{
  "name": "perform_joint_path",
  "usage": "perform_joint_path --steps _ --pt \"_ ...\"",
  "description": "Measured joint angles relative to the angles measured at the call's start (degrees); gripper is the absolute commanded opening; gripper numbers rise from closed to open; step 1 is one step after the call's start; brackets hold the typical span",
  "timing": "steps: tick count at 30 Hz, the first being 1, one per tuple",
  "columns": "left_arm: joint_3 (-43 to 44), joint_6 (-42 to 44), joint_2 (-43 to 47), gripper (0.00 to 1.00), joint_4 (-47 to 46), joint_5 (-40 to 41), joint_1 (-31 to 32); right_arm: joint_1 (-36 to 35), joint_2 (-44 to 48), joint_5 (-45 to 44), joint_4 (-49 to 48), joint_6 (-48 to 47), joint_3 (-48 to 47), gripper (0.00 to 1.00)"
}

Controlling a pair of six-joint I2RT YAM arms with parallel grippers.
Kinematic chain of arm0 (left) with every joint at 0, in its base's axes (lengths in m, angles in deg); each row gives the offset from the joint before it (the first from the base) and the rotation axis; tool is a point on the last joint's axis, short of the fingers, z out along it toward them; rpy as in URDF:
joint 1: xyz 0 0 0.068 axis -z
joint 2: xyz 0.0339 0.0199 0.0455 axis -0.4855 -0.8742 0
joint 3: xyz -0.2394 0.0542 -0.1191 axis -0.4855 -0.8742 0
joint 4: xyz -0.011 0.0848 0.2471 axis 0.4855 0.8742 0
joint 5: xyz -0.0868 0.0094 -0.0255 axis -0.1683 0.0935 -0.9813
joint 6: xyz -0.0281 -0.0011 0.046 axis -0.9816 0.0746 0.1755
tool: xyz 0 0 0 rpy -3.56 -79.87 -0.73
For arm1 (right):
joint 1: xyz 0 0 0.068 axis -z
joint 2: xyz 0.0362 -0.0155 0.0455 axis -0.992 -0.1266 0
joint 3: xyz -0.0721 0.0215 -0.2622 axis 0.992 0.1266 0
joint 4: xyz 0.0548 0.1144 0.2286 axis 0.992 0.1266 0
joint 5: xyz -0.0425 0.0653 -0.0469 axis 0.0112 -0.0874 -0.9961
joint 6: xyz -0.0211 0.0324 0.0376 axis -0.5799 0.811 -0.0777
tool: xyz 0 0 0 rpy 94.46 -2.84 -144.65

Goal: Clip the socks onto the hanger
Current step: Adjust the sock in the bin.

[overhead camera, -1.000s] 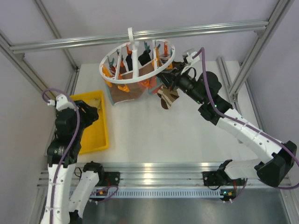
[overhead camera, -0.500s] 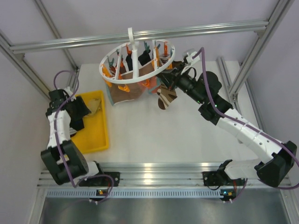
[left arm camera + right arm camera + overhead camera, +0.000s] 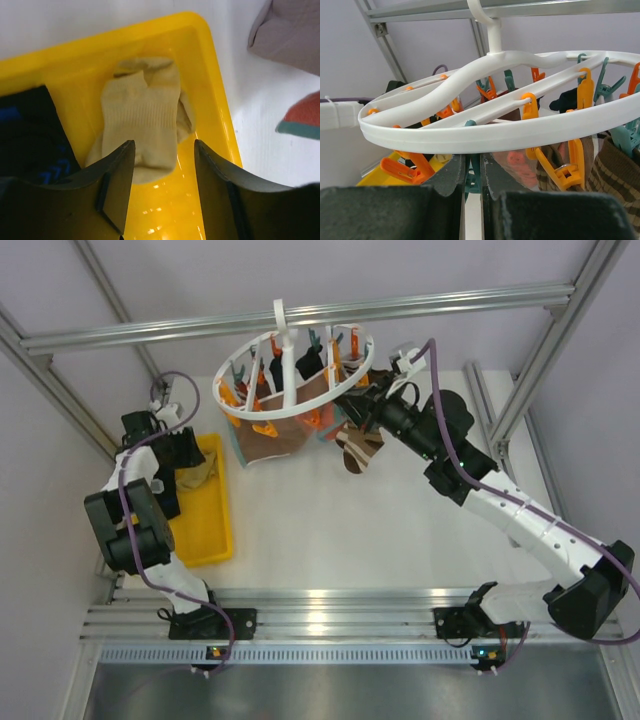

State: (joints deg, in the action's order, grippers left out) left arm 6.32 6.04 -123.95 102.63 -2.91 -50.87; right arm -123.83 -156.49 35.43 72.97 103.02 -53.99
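Observation:
The white round hanger [image 3: 296, 368] hangs from the top bar with orange and teal clips. A brown sock [image 3: 280, 436] and a striped sock [image 3: 358, 448] hang from it. My right gripper [image 3: 352, 406] is under the near ring [image 3: 485, 132], and its fingers [image 3: 451, 177] are shut on a teal clip [image 3: 474, 172]. The striped sock [image 3: 615, 175] hangs at the right of the right wrist view. My left gripper [image 3: 190, 454] is open above a cream sock [image 3: 142, 115] lying in the yellow tray [image 3: 215, 100], the sock between and beyond its fingers [image 3: 117, 175]. A dark sock [image 3: 30, 135] lies beside it.
The yellow tray [image 3: 205, 530] sits at the table's left side. Aluminium frame bars run across the back [image 3: 400, 305] and down both sides. The hanging brown sock's lower edge [image 3: 295, 30] and a red-and-teal piece [image 3: 305, 117] show right of the tray.
My left arm has swung away from the near edge toward the far end of the tray and now points down into it. My right gripper has stayed at the hanger's ring.

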Motion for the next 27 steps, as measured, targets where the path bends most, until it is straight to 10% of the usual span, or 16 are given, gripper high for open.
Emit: perform_joint_path --steps 15,27 --pt "3.19 5.25 -8.33 0.43 -5.73 7.23 2.21 0.02 -0.55 0.7 0.7 -0.26 -1.05 0.0" --pt "3.13 7.3 -8.0 0.0 -5.09 3.98 2.21 0.02 -0.55 0.81 1.18 -0.74 -1.33 0.0"
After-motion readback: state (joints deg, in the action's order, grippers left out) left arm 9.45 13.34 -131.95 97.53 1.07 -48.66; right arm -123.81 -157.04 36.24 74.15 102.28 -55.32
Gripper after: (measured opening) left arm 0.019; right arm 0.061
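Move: The left hand, empty and half open, is over the far part of the yellow bin. The beige sock lies about 4 cm ahead of it, level sideways and some 5 cm below. The black sock is level fore-and-aft, about 7 cm to the left and equally low; the bin's far right corner is roughly 12 cm ahead and 5 cm right. From the right hand, up at the hanger's rim, the beige sock lies about 12 cm ahead, 34 cm left and 37 cm down. Forward about 3 cm first, then down and a little left, the left hand eases onto the beige sock, ending some 3 cm lower, its left side rolling up by not quite 10 degrees. At the low point its half-open fingers shut fully, seeming to pinch the cloth, while the hand drifts back right and up by under a centimetre or so. ##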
